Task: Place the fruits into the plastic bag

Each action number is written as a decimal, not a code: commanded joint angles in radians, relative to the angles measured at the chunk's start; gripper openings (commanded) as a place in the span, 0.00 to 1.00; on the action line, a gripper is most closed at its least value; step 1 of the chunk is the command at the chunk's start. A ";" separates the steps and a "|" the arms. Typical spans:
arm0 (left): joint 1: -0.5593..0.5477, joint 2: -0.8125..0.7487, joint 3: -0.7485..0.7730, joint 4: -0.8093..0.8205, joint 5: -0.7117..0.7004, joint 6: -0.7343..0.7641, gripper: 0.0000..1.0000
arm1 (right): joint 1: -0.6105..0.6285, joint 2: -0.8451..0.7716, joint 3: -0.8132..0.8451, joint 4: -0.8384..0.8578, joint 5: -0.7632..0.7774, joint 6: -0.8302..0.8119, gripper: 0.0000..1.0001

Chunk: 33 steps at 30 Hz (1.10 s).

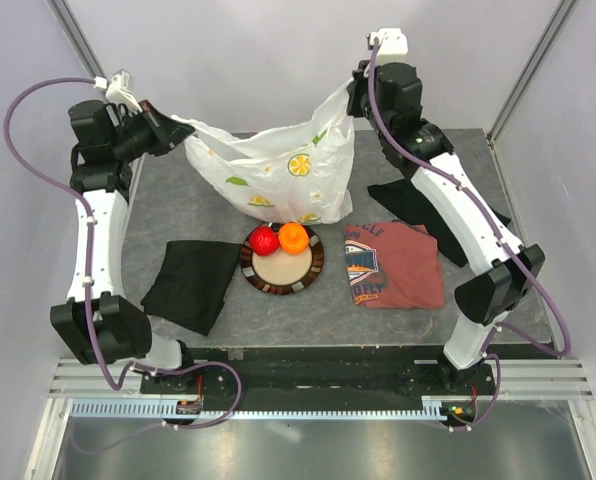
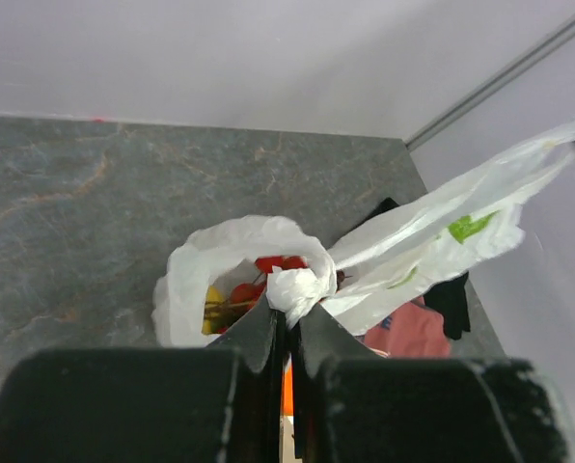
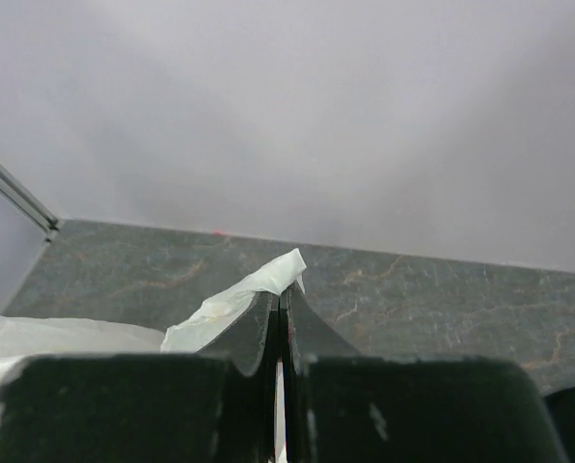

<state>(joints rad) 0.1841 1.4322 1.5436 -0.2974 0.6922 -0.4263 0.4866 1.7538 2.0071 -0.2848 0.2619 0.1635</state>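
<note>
The plastic bag [image 1: 273, 170] hangs stretched over the back of the table, each handle in one gripper. My left gripper [image 1: 173, 122] is shut on the bunched left handle [image 2: 295, 285]. In the left wrist view the bag's mouth [image 2: 196, 275] gapes, and small red fruits [image 2: 268, 263] and a yellow one [image 2: 213, 300] lie inside. My right gripper [image 1: 356, 95] is shut on the other handle [image 3: 259, 287], raised at the back right. A red apple [image 1: 263, 240] and an orange [image 1: 294, 237] sit on the back of the plate [image 1: 281, 272], just in front of the bag.
A black cloth [image 1: 191, 283] lies left of the plate. A red printed T-shirt [image 1: 393, 262] lies to its right, with another black cloth [image 1: 408, 200] behind that, partly under the right arm. Grey walls close in the back and sides.
</note>
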 commanded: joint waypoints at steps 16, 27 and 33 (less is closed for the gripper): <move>-0.055 -0.001 -0.287 0.199 0.072 -0.042 0.02 | -0.003 0.010 -0.111 -0.013 -0.015 0.018 0.52; -0.087 -0.082 -0.327 0.213 0.067 -0.065 0.02 | -0.002 -0.238 -0.378 0.160 -0.126 0.002 0.93; -0.097 -0.110 -0.329 0.178 0.047 -0.032 0.01 | 0.049 -0.431 -0.603 0.277 -0.191 -0.022 0.93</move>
<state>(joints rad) 0.0910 1.3617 1.2160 -0.1257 0.7589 -0.4614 0.4973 1.4185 1.5013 -0.1421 0.1444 0.1673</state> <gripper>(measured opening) 0.033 0.927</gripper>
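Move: Both shut hands hold the lifted plastic bag by its rim; its landing spot on the table lies about 11 cm ahead, 19 right and 38 below the left hand, and 4 ahead, 14 left and 43 below the right. From the right hand, the orange is some 9 cm back and 14 left, the apple 10 back and 21 left, the plate 11 back and 17 left, all roughly 40 below. Both hands lower the bag some 10 cm; the right opens, lets go and withdraws back and up. ##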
